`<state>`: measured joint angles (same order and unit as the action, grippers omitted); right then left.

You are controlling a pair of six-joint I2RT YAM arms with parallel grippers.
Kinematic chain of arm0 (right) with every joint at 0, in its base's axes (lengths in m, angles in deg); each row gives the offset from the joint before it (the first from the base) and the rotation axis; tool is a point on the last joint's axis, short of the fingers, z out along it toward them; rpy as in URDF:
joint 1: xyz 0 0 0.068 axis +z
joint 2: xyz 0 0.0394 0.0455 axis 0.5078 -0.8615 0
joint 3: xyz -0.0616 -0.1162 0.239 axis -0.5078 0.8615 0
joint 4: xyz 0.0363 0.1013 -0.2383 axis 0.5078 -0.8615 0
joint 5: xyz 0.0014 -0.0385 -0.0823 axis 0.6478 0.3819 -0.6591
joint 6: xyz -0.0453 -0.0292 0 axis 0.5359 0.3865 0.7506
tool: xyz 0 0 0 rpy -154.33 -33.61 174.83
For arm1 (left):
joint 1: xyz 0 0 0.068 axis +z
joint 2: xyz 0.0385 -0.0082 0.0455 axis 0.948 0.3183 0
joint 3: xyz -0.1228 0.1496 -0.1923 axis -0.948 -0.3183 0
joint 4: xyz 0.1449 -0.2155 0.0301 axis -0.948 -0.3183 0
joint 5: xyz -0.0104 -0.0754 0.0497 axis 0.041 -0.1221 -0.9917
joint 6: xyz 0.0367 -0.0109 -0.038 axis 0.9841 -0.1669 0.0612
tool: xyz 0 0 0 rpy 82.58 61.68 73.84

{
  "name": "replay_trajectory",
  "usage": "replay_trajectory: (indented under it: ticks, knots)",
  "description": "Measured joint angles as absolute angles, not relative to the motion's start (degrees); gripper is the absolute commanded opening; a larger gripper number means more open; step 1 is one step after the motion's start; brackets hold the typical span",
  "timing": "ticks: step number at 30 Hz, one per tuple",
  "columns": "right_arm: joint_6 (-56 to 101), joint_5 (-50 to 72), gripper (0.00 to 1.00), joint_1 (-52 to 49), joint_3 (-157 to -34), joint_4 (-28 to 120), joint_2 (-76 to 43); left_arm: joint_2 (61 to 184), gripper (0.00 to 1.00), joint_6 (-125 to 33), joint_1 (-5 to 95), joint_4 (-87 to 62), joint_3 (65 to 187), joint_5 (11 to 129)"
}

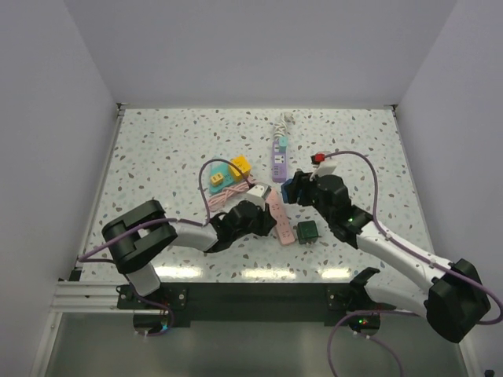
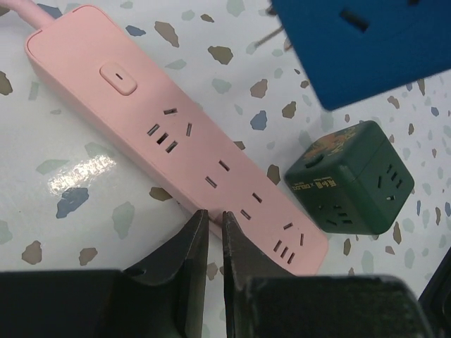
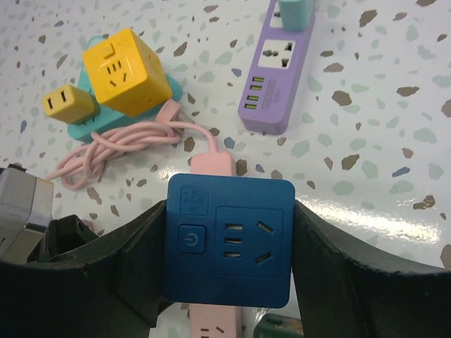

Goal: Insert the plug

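Observation:
My right gripper [image 3: 229,243] is shut on a blue cube plug adapter [image 3: 229,239], held above the pink power strip [image 2: 190,148]. The blue cube [image 1: 289,191] hangs just right of the strip's far end in the top view; its metal prongs show in the left wrist view beside its blue body [image 2: 366,49]. The pink strip [image 1: 279,220] lies flat on the table. My left gripper [image 2: 211,217] is shut and empty, its tips at the strip's near long edge; in the top view it [image 1: 263,221] sits just left of the strip.
A dark green cube socket [image 1: 307,232] sits right of the pink strip's near end. A purple power strip [image 1: 280,155], a yellow cube [image 1: 240,166], a small yellow plug on a teal base [image 1: 217,180] and the coiled pink cord [image 3: 120,144] lie behind.

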<state>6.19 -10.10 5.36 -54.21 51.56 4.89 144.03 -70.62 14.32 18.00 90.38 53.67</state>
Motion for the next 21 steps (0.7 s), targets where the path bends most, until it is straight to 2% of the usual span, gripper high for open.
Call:
replay_trajectory:
  ticks: [21]
  knots:
    - [8.38,-1.18,0.0,5.36,-52.42,60.04,-8.97,145.89,0.12,-70.62,14.8,24.84,88.17,54.52]
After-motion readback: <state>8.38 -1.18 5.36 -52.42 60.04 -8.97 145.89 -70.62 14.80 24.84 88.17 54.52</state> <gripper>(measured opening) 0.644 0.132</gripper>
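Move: The right hand holds the blue cube plug; the middle of the pink power strip lies about 3 cm back, 3 cm left and 13 cm below that hand. The green cube stands about 7 cm back and 5 cm right of the hand, the purple strip about 14 cm ahead and 3 cm left, both some 12 cm down. From the left fingertips the pink strip's middle is about 2 cm ahead and 2 cm right, at nearly their height. Lower the right gripper, keeping the blue plug gripped, some 6.5 cm towards the pink strip while carrying it about 3 cm left until it hangs over the strip's far half. Tip the fingers a little further down and turn them about 10 degrees counter-clockwise on the way. Hold the nearly shut left fingertips where they are, against the strip's left side. ##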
